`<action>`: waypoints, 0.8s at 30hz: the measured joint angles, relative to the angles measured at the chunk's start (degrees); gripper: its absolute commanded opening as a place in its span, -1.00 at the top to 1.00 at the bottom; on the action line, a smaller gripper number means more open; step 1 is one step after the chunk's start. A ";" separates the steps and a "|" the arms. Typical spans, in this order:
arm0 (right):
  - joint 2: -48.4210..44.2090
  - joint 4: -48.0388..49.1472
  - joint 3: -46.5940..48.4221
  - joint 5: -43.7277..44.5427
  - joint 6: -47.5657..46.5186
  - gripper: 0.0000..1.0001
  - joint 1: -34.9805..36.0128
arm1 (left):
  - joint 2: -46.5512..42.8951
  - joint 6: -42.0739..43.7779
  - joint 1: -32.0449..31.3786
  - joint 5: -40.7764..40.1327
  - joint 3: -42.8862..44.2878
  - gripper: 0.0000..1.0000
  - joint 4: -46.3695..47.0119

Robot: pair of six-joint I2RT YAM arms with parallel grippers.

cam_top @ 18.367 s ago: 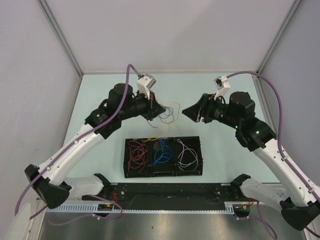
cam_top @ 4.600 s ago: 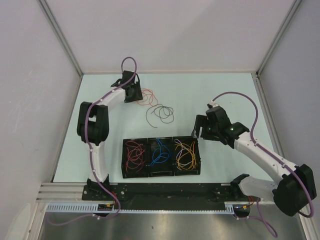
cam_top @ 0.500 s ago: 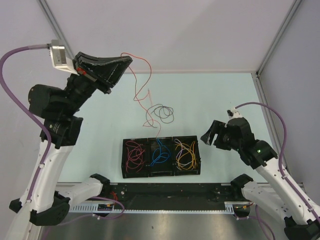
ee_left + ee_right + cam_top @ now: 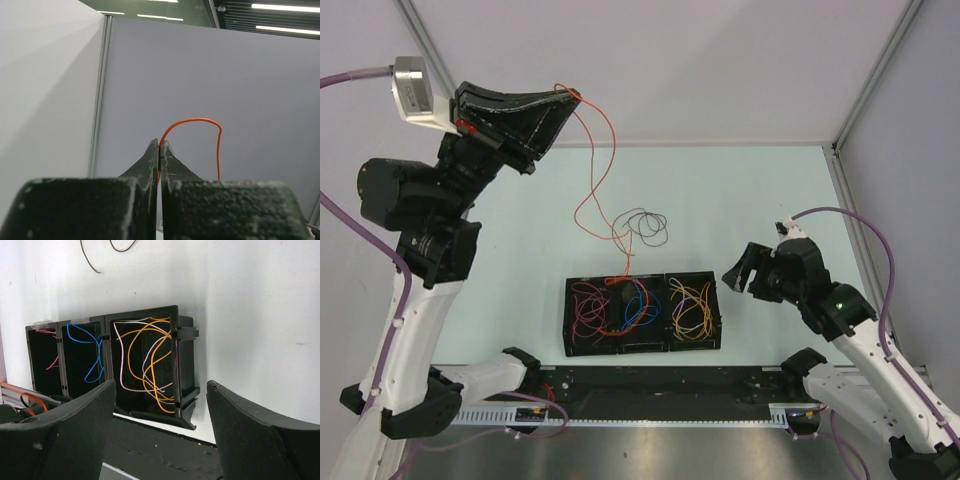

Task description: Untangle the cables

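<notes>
My left gripper [image 4: 571, 96] is raised high above the table's far left, shut on an orange-red cable [image 4: 591, 190]. The cable hangs down in a curve to the black three-bin tray [image 4: 643, 349], and its lower end lies across the left and middle bins. In the left wrist view the closed fingertips [image 4: 153, 156] pinch that cable [image 4: 196, 119] against the grey wall. A brown cable [image 4: 645, 226] lies looped on the table behind the tray. My right gripper [image 4: 742, 271] hovers open and empty just right of the tray [image 4: 186, 360].
Red cables [image 4: 586, 308] fill the left bin, blue ones [image 4: 640, 305] the middle, orange and whitish ones [image 4: 692, 308] [image 4: 150, 360] the right. Grey walls enclose the table on three sides. A black rail [image 4: 660, 382] runs along the near edge.
My left gripper has risen a lot and shifted left with the orange-red cable, whose lower end now drapes over the tray. The right arm has moved down and sideways.
</notes>
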 measured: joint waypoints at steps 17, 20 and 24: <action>-0.20 -0.15 -0.90 -0.02 0.11 -0.55 0.00 | -8.26 -0.55 -1.49 -1.33 -19.43 0.99 3.87; -0.17 -0.13 -0.90 -0.02 0.11 -0.55 0.00 | -8.98 -1.44 -1.60 -1.92 -25.03 0.99 5.77; 0.00 -0.11 -0.92 -0.02 0.13 -0.55 0.00 | -8.79 -1.90 -1.97 -2.49 -29.81 0.99 5.97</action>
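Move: The left hand, holding the hanging red cable, is high over the three-bin box, whose middle is roughly 63 cm below, 7 cm right and 1 cm back. The dark red cable in its left bin lies 5 cm left of the hand and level with it; the black cable lies 20 cm ahead and 7 cm right. From the right hand, the box's middle is about 18 cm left, 2 cm back and 16 cm below. The left hand sinks about 14 cm, easing forward, lowering the still-pinched red cable towards the box, fingers tipping down. ##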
